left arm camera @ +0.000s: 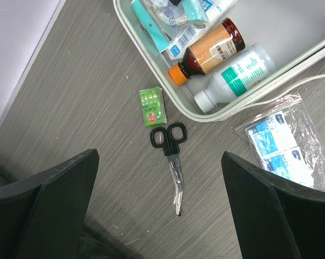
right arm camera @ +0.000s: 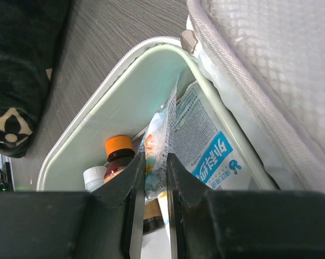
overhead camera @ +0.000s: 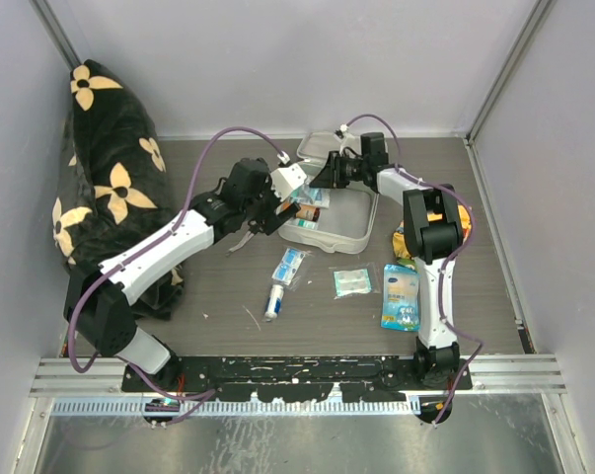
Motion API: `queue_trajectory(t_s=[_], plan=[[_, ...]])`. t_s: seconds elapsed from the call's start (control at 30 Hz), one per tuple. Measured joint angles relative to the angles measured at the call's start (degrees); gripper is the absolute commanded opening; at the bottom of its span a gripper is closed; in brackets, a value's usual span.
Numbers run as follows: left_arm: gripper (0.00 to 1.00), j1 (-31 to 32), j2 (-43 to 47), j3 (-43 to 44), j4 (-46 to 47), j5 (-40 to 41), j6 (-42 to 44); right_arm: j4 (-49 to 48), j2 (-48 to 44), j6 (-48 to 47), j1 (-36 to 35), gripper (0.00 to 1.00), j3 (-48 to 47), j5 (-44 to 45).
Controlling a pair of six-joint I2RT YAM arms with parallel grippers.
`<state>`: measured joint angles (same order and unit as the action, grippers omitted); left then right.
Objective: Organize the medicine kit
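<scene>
The medicine kit (overhead camera: 361, 237) lies open at the table's centre back, a pale grey tray (left arm camera: 161, 81) with its lid (right arm camera: 270, 70) raised behind. Inside lie a brown bottle (left arm camera: 208, 51) with an orange cap, a white bottle (left arm camera: 235, 78) and some packets. My right gripper (overhead camera: 322, 181) reaches into the tray and is shut (right arm camera: 155, 156) on a crinkly white-blue plastic packet (right arm camera: 159, 140). My left gripper (overhead camera: 269, 212) hovers wide open (left arm camera: 159, 152) over the table just left of the tray. Below it lie black-handled scissors (left arm camera: 170, 148) and a small green box (left arm camera: 152, 107); it holds nothing.
A black pillow (overhead camera: 105, 188) with cream flowers fills the left side. In front of the kit lie a white tube (overhead camera: 274, 296), a blue-white sachet (overhead camera: 289, 265), a zip bag (overhead camera: 353, 281) and a blue-yellow packet (overhead camera: 401, 296). An orange-yellow cloth (overhead camera: 460, 217) sits behind the right arm.
</scene>
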<state>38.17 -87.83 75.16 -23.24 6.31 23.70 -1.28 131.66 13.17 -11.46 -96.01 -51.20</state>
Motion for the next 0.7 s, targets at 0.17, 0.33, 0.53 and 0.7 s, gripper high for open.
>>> queue_trajectory(t_s=[0.17, 0.33, 0.53, 0.7], plan=[[0.98, 0.00, 0.13, -0.52, 0.24, 0.02, 0.17, 2.16, 1.27, -1.57, -0.76, 0.31, -2.38, 1.03], [0.98, 0.00, 0.79, -0.74, 0.33, 0.17, 0.72, 4.22, 1.62, -2.99, -0.90, 0.39, -4.37, 2.51], [0.98, 0.00, 0.96, -0.85, 0.37, 0.46, 1.20, 6.60, 1.60, -5.57, -0.87, 0.46, -4.72, 4.52], [0.98, 0.00, 0.96, -0.96, 0.39, 0.48, 1.22, 8.79, 0.76, -7.93, -0.79, 0.51, -4.70, 6.38]])
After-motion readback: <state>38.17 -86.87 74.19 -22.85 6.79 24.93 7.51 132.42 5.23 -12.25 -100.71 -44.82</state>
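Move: The small clear-and-turquoise pouch is pinched in the right hand, its middle some 2 cm left of and 2 cm below the hand point, over the far left corner of the box. The white packet lies about 1 cm back, 1 cm left and 4 cm below; the brown bottle is some 6 cm back and 2 cm left, 4 cm lower; the open lid sits about 8 cm ahead and 7 cm right. From the left hand the pouch is roughly 10 cm ahead, 6 cm right and 14 cm below. The pouch is let go in the far left corner of the box: the right hand's fingers, shut on it at first, part to about half open. The hand itself barely travels, easing about 1 cm forward, then sinking about 1 cm and drifting slightly right, while its fingertips tip down some 8 degrees. ##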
